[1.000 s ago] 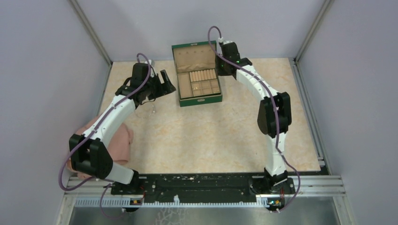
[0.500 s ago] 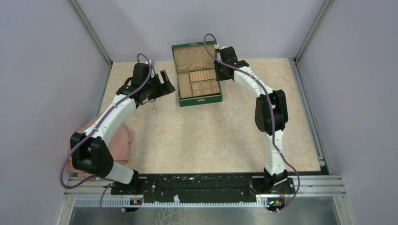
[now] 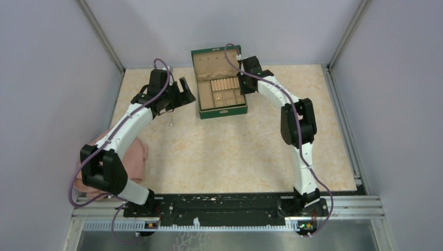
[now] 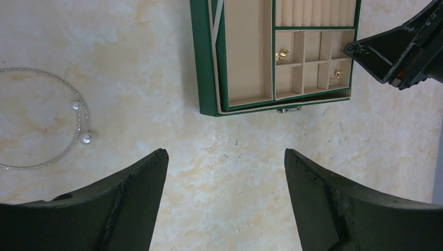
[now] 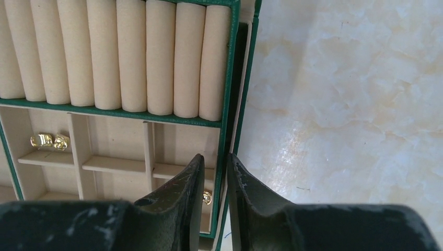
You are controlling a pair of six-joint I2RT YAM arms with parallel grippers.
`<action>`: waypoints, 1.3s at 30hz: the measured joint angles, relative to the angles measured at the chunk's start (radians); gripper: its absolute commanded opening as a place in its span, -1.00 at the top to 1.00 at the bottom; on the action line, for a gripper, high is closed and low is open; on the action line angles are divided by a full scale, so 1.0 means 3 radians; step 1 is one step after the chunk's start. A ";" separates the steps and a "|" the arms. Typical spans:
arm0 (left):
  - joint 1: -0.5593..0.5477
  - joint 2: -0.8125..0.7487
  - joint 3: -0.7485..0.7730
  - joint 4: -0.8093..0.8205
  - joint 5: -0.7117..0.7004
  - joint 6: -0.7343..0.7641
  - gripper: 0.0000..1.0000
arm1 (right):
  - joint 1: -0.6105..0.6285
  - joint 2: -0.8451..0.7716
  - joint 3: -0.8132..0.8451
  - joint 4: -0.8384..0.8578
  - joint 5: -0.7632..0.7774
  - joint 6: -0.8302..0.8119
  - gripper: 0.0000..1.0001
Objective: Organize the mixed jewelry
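Note:
The mixed jewelry shows as a thin wiry loop with two pearls (image 4: pixel 86 138) lying on the table left of the green box (image 4: pixel 201 63), and as small gold pieces (image 4: pixel 282 54) in the box's small compartments. More gold pieces (image 5: pixel 49 141) appear in the right wrist view, one (image 5: pixel 207 197) just beside my right gripper's left finger. My left gripper (image 4: pixel 225 152) hangs wide open over bare table left of the box, holding nothing. My right gripper (image 5: pixel 216 157) is over the box's right wall (image 5: pixel 228 78), jaws a narrow slit apart with nothing held between them.
The box's lid (image 3: pixel 211 63) stands open at the back, and a row of beige ring rolls (image 5: pixel 104 52) fills its upper tray. A pink cloth (image 3: pixel 133 157) lies at the table's left edge under the left arm. Grey walls enclose the table.
My right arm has come down lower over the box's right wall, and its jaws have narrowed. The left arm has hardly moved.

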 measured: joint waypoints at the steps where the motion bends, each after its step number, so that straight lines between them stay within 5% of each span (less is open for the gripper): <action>1: 0.0000 0.0000 0.0004 -0.0001 0.0000 0.0000 -0.76 | 0.0000 0.0000 0.0003 -0.0001 0.0000 -0.0004 0.58; 9: 0.0000 0.0000 0.0006 -0.0001 -0.0001 0.0000 -0.76 | 0.0010 0.0113 0.0177 -0.0043 0.0055 -0.0008 0.65; 14: 0.0000 0.0000 0.0006 -0.0003 -0.0003 0.0000 -0.77 | 0.0024 0.0148 0.0216 -0.0071 0.0132 -0.0004 0.99; 25: 0.0000 0.0000 0.0006 -0.0004 -0.0004 -0.0001 -0.77 | 0.0031 0.0148 0.0303 -0.0206 0.0225 0.0155 1.00; 39: 0.0000 0.0000 0.0006 -0.0011 -0.0001 -0.0003 -0.77 | 0.0048 0.0295 0.1308 -0.1144 0.0140 0.0350 1.00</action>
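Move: The jewelry tray's right wall, inside the green box, runs right between the part-open right fingertips, with the spot to pinch about 1 cm ahead and 1 cm down. The tray's middle lies some 9 cm to the left and 2 cm ahead. Gold pieces sit in its right front cell, about 3 cm back and 2 cm left, and in a left cell, 10 cm left and level. From the left hand that wall spot is roughly 12 cm ahead, 22 cm right and 10 cm lower. The right fingers close on the tray's right wall and pinch it, after the hand edges forward along it by about 1 cm. Keeping the pinch, the hand then raises that side of the tray some 5.5 cm almost straight up, easing back about 1 cm as it climbs and turning only about 5 degrees clockwise. ##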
